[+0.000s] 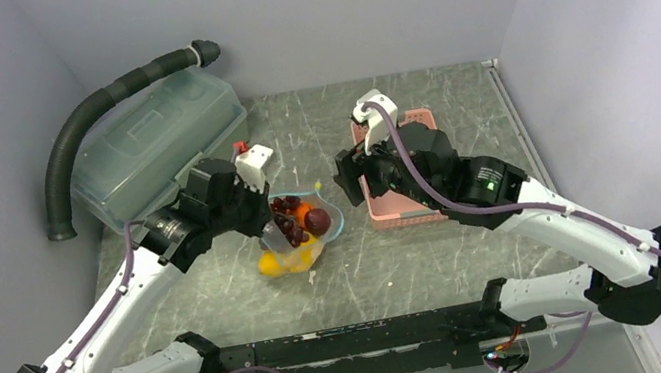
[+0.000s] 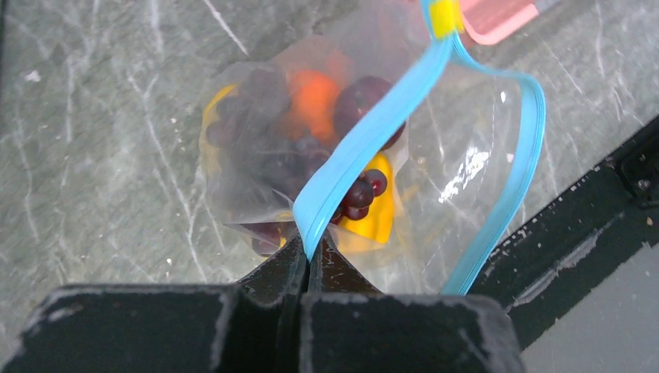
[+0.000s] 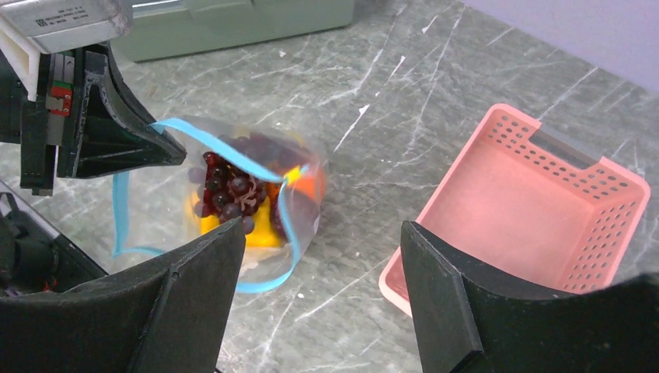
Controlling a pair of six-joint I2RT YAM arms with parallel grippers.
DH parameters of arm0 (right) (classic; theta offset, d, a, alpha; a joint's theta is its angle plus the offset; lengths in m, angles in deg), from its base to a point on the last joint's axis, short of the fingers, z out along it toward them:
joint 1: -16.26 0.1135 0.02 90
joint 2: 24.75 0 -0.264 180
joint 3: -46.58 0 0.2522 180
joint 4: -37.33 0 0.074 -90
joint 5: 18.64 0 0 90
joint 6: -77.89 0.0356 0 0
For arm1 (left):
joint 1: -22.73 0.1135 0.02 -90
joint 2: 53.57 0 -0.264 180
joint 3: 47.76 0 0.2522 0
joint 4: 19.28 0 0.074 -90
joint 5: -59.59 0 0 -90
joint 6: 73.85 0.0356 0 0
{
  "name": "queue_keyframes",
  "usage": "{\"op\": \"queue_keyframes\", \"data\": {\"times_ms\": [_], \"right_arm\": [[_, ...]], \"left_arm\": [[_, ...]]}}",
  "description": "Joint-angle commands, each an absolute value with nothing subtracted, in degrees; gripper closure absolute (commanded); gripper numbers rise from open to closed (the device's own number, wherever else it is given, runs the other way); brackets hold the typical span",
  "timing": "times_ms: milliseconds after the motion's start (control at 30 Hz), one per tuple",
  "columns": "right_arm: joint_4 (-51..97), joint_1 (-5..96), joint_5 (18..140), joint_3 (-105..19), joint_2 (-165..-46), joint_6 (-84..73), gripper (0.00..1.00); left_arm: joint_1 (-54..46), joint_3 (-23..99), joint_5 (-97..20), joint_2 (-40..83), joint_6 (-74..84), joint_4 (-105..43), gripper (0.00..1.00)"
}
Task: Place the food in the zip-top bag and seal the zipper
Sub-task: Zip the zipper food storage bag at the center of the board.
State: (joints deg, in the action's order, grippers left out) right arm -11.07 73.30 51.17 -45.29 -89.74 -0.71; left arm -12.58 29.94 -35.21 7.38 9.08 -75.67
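The clear zip-top bag (image 1: 302,237) lies mid-table with the food inside: a dark purple grape bunch (image 2: 359,193), a round orange fruit (image 2: 315,101), yellow pieces (image 2: 378,221) and a brown-red ball (image 1: 317,220). My left gripper (image 2: 311,247) is shut on the teal-blue zipper (image 2: 365,136) at the bag's mouth edge. The other zipper strip (image 2: 517,163) bows away, so the mouth gapes. My right gripper (image 3: 322,233) hovers open and holds nothing, just right of the bag (image 3: 307,167), between it and the pink basket.
A pink slotted basket (image 3: 528,202) sits empty to the right of the bag, partly under my right arm. A translucent grey-green lidded box (image 1: 157,144) and a black ribbed hose (image 1: 91,110) stand at the back left. Grey walls close in the table.
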Motion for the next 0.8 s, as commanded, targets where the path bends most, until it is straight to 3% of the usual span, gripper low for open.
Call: {"op": "queue_keyframes", "data": {"times_ms": [0, 767], "right_arm": [[-12.2, 73.13, 52.76, -44.26, -86.71, -5.67, 0.23], [-15.63, 75.65, 84.58, -32.35, -77.17, -28.83, 0.25]], "left_arm": [[-15.21, 30.3, -39.49, 6.28, 11.85, -73.56, 1.0], [-21.13, 30.05, -41.02, 5.34, 13.71, -75.98, 1.0]]}}
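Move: The bag's yellow slider lies about 6 cm left of the empty right hand, 2 cm farther out and some 13 cm below it. The left fingers already hold the other zipper corner, about 16 cm to the right hand's left, level fore and aft, 11 cm lower. The grapes in the bag are roughly 14 cm left and 6 cm back; the pink basket is about 15 cm right, 3 cm ahead, both far below. From the left hand the slider is about 11 cm right, 2 cm ahead, slightly lower. The right hand, fingers wide open and touching nothing, draws back about 9 cm and sinks some 5 cm past the slider end of the bag, while swinging some 35 degrees counter-clockwise and rolling its left side down a little, so that its fingers come to point across at the bag mouth from the right. The left hand keeps its pinch on the zipper corner and carries it 4 to 5 cm back and about 3 cm right at one height, turning clockwise a little, then eases to a stop. ##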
